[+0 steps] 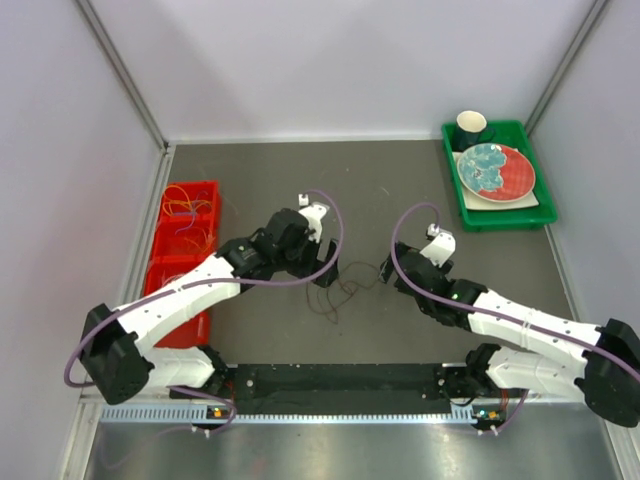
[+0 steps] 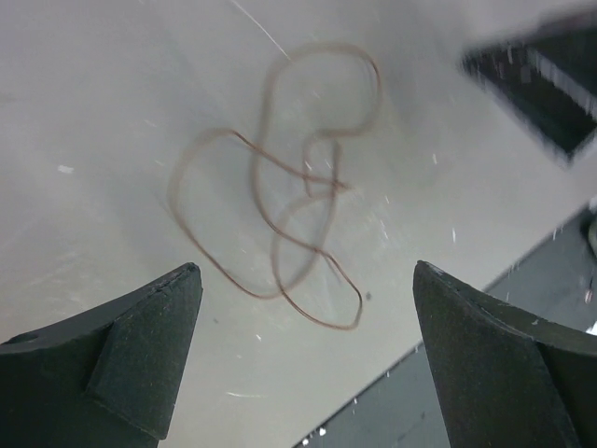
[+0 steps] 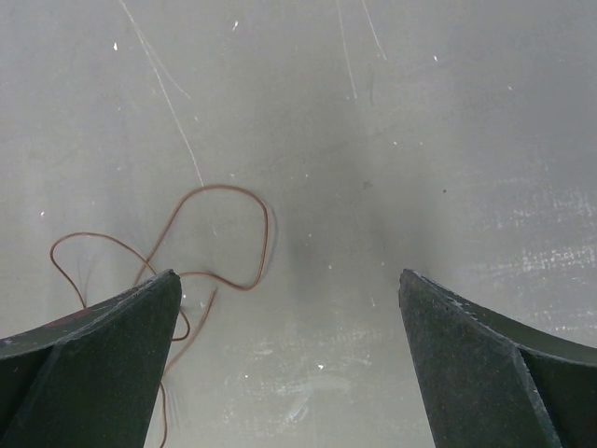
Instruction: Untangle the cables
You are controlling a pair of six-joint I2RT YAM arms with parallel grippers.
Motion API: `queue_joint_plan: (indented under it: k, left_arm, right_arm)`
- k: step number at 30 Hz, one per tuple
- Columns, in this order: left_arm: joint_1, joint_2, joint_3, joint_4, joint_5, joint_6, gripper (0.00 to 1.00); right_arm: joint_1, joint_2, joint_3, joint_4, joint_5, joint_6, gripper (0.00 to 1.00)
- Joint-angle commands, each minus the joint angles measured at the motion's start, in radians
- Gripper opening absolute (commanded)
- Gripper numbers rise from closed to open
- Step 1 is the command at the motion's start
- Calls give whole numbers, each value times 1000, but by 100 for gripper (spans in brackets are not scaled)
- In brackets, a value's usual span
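Observation:
A thin reddish-brown wire (image 1: 345,290) lies in loose loops on the grey table between my two arms. In the left wrist view the wire (image 2: 280,187) lies flat ahead of my open left gripper (image 2: 308,280), apart from both fingers. In the right wrist view part of the wire (image 3: 205,243) lies to the left, by my left finger; my right gripper (image 3: 289,289) is open and empty above bare table. More wires, orange-yellow and others (image 1: 185,215), sit tangled in the red bin (image 1: 205,190). No white, black or blue loop shows clearly.
A green tray (image 1: 455,185) at the back right holds a dark cup (image 1: 472,127) and a red and teal plate (image 1: 496,170). The red bin stands along the left wall. A black rail (image 1: 340,380) runs along the near edge.

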Motion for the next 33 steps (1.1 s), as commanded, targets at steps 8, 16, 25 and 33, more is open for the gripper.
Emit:
queue_joint_plan:
  k: [8,16,25,33]
  left_arm:
    - [-130,7,-35,24,-180,86,98]
    - [-156,24,-67,67,-184,224,98]
    - [-147,240,-33,143,-213,267,98]
    - [-27,352,22,198,-147,296,97]
  right_arm:
    - [-9,-1,37,4,-2,1,99]
    - [-7,-12,29,12,-2,1,99]
    - [-9,-38,12,19,-3,-4,99]
    - [-9,-38,9,30,-5,-7,99]
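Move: The brown cable, the last one on the table, lies loosely looped about 2 cm ahead, 3 cm to the right and 16 cm below the left hand. The right gripper waits some 13 cm to the left hand's right, about level fore and aft and 6 cm lower; the red bin's middle is roughly 31 cm left and 5 cm ahead, 14 cm down. From the right hand the cable lies about 10 cm left, 2 cm ahead and 10 cm below. Down to the brown cable sinks the left hand, some 12 cm, mostly in the later part, after first easing back about 2.5 cm; it creeps forward again as it drops. Its slanting fingers swing from pointing rightward to steeply down, some 25 degrees, with a slight clockwise turn. They stay wide open and stop short of any visible touch, over the cable's left loop. ##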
